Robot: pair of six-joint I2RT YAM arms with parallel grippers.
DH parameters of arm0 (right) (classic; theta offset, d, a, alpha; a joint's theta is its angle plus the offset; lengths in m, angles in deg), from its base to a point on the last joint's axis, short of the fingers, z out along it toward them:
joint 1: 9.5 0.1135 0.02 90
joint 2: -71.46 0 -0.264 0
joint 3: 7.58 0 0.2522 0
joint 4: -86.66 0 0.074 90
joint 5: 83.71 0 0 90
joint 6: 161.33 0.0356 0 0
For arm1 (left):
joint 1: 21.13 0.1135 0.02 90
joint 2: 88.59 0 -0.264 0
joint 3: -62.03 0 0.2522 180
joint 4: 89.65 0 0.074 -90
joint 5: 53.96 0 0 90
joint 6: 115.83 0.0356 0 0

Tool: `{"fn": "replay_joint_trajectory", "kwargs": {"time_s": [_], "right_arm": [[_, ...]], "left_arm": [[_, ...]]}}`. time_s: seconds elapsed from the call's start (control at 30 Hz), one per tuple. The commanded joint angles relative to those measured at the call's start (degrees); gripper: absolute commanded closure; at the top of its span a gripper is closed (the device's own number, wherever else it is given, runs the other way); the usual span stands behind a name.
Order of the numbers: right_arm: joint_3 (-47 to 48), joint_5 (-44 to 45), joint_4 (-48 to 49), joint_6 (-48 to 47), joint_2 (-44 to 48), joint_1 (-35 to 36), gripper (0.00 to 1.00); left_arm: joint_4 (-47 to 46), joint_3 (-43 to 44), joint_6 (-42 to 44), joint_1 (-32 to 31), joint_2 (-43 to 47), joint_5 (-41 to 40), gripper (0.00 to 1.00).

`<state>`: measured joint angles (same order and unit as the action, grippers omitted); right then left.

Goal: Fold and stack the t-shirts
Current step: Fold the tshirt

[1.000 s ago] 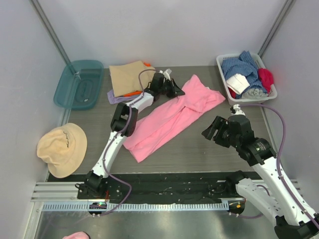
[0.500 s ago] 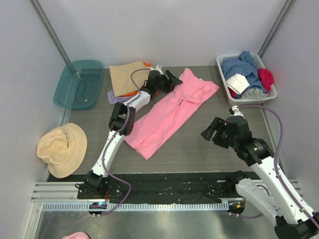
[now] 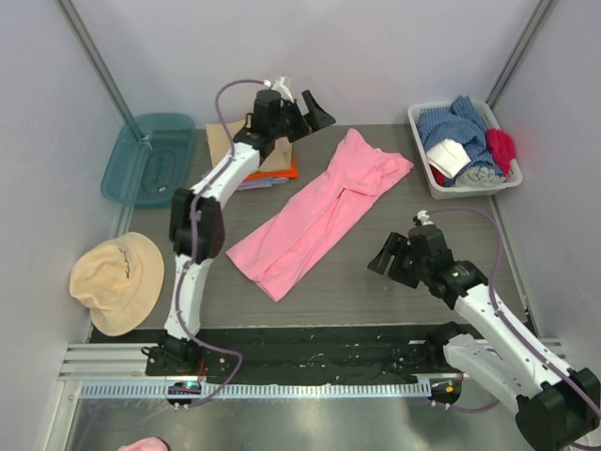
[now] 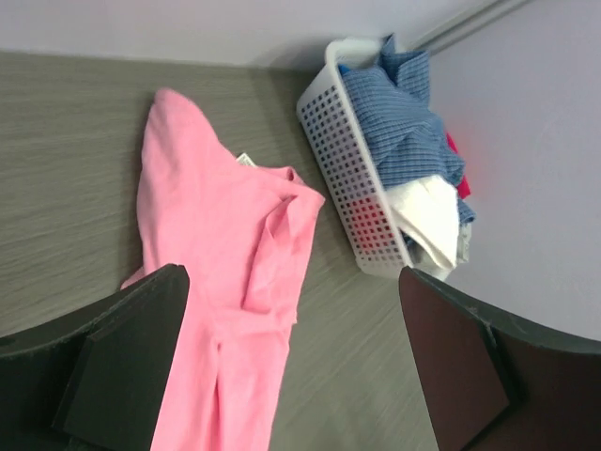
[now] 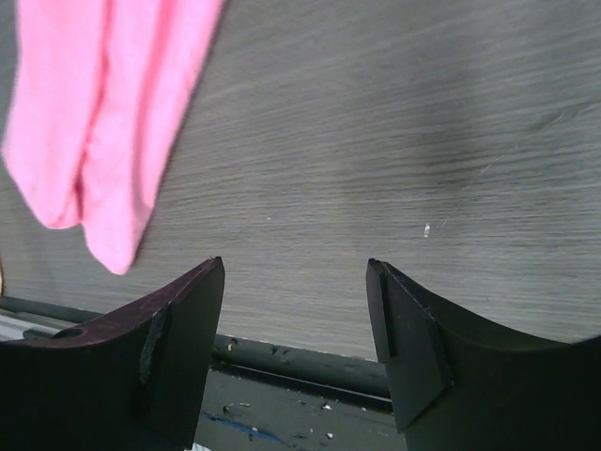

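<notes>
The bright pink t-shirt (image 3: 315, 216) lies folded lengthwise in a long diagonal strip across the middle of the table, free of both grippers. My left gripper (image 3: 305, 108) hangs open above the back of the table, just left of the shirt's far end; in its wrist view the pink t-shirt (image 4: 221, 244) lies below its empty, wide-spread fingers (image 4: 127, 357). Under the left arm sits a stack of folded t-shirts, tan (image 3: 223, 143) over orange (image 3: 280, 173), largely hidden. My right gripper (image 3: 388, 257) stands open and empty over bare table, right of the shirt's near end (image 5: 94, 132).
A white basket (image 3: 419, 141) of blue, white and red clothes stands at the back right, also in the left wrist view (image 4: 343, 164). A teal bin (image 3: 148, 158) is at the back left. A tan hat (image 3: 117, 280) lies at the left edge. The table's front rail (image 5: 300, 362) runs just below the right fingers.
The left gripper has opened, let go of the pink t-shirt's far end, and lifted back toward the wall. The shirt settled slightly leftward. The right arm drew a little nearer the front edge.
</notes>
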<state>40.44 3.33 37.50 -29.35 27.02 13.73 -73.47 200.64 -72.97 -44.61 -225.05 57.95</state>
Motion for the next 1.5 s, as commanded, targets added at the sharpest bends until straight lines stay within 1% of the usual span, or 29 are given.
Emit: {"fn": "replay_joint_trajectory", "kwargs": {"time_s": [0.0,0.03,0.07,0.1,0.13,0.17,0.2,0.23,0.27,0.3,0.33,0.37,0.47,0.53,0.57,0.6,0.7,0.73,0.83,0.9,1.0,1.2,1.33,1.4,1.47], "right_arm": [[-3.5,-2.4,9.6,2.6,-3.4,1.3,0.30],[-3.8,-2.0,11.5,3.3,-4.5,2.0,0.30],[-4.8,-1.7,12.7,4.8,-5.0,2.8,0.30],[-5.2,-1.3,13.9,5.6,-5.5,5.0,0.30],[-5.5,-0.5,16.2,6.3,-6.9,6.3,0.30],[-5.7,1.5,17.1,7.8,-7.8,7.8,0.30],[-5.3,2.7,17.8,8.3,-9.1,9.8,0.30],[-4.7,5.1,18.6,8.8,-12.3,13.2,0.30],[-3.3,7.8,19.0,9.7,-13.9,15.3,0.30],[-2.5,9.0,19.7,10.3,-15.8,16.8,0.30],[-1.7,10.1,20.7,10.8,-17.3,19.9,0.30],[-0.5,12.7,21.3,11.4,-20.3,21.2,0.30],[0.5,15.3,25.0,15.3,-25.1,25.0,0.30],[0.7,18.1,28.5,18.6,-27.4,27.1,0.30],[1.0,18.9,29.7,19.6,-28.7,29.3,0.30],[1.3,21.2,31.1,20.7,-31.5,30.3,0.30],[3.0,25.1,33.3,25.6,-35.5,34.5,0.30],[3.3,28.0,33.8,28.1,-36.2,35.6,0.31],[5.3,31.0,35.1,31.9,-39.7,38.2,0.31],[6.4,31.8,35.1,32.8,-41.3,39.6,0.30],[8.0,32.9,37.3,35.3,-44.2,40.4,0.30],[9.8,33.8,38.2,39.3,-48.7,40.8,0.30],[12.0,33.1,38.6,39.7,-52.2,40.8,0.30],[12.6,32.2,39.1,39.8,-54.3,40.8,0.30],[13.4,31.6,39.1,40.0,-55.5,40.7,0.37]], "left_arm": [[11.8,-14.7,14.8,0.1,22.1,-7.1,0.00],[13.4,-18.6,16.0,0.1,29.4,-10.5,0.00],[14.4,-22.5,18.6,0.0,32.7,-12.1,0.00],[15.9,-30.6,19.7,-0.6,36.7,-13.9,0.00],[16.6,-34.6,20.5,-0.9,43.1,-18.3,0.00],[17.1,-38.7,21.6,-1.3,46.6,-19.7,0.00],[18.4,-45.6,21.8,-1.8,49.5,-21.4,0.00],[18.8,-48.9,21.7,-2.1,55.0,-23.6,0.00],[19.3,-54.6,21.5,-2.2,57.5,-24.0,0.00],[20.3,-57.2,21.1,-2.2,59.5,-24.1,0.00],[20.8,-59.4,20.9,-2.4,62.0,-24.4,0.00],[21.4,-63.0,20.7,-2.4,65.7,-24.9,0.00],[23.6,-68.0,20.1,-2.4,72.3,-26.0,0.00],[25.2,-69.5,19.5,-2.4,74.7,-25.8,0.00],[25.5,-70.6,19.4,-2.4,75.8,-25.6,0.00],[26.5,-71.0,19.4,-2.4,77.4,-25.5,0.00],[28.4,-71.6,19.5,-2.4,79.6,-25.9,0.00],[29.0,-71.6,19.7,-2.4,80.0,-26.0,0.00],[30.2,-71.7,20.1,-2.4,81.9,-26.2,0.00],[31.0,-71.7,20.3,-2.4,82.7,-26.2,0.00],[31.7,-72.0,20.5,-2.4,83.7,-26.3,0.00],[32.1,-72.6,20.2,-2.4,84.9,-25.4,0.00],[32.6,-72.5,20.2,-2.4,85.2,-25.4,0.00],[32.9,-72.4,20.2,-2.4,85.6,-25.5,0.00],[33.2,-72.7,20.2,-2.4,85.9,-25.7,0.00]]}}
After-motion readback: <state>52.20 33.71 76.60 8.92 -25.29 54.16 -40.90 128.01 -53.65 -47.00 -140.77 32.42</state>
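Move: The folded t-shirt's near end lies about 29 cm to the right hand's left, level with it front to back and some 8 cm below. Its far end is 29 cm straight ahead of that hand. From the left hand, the t-shirt's near end is about 38 cm back, 17 cm left and 20 cm down; its far end is 9 cm back and 13 cm right, and the shirt stack some 6 cm back and 21 cm left. To the t-shirt's near end the right hand first sinks, then sweeps about 22 cm left, ending some 8 cm lower with still parted fingers straddling the right edge, seemingly just touching it. The left hand, still wide open, arcs up and over, about 33 cm back and 22 cm left, coming down to about its old height beyond and above that end, fingers tilting more downward. ##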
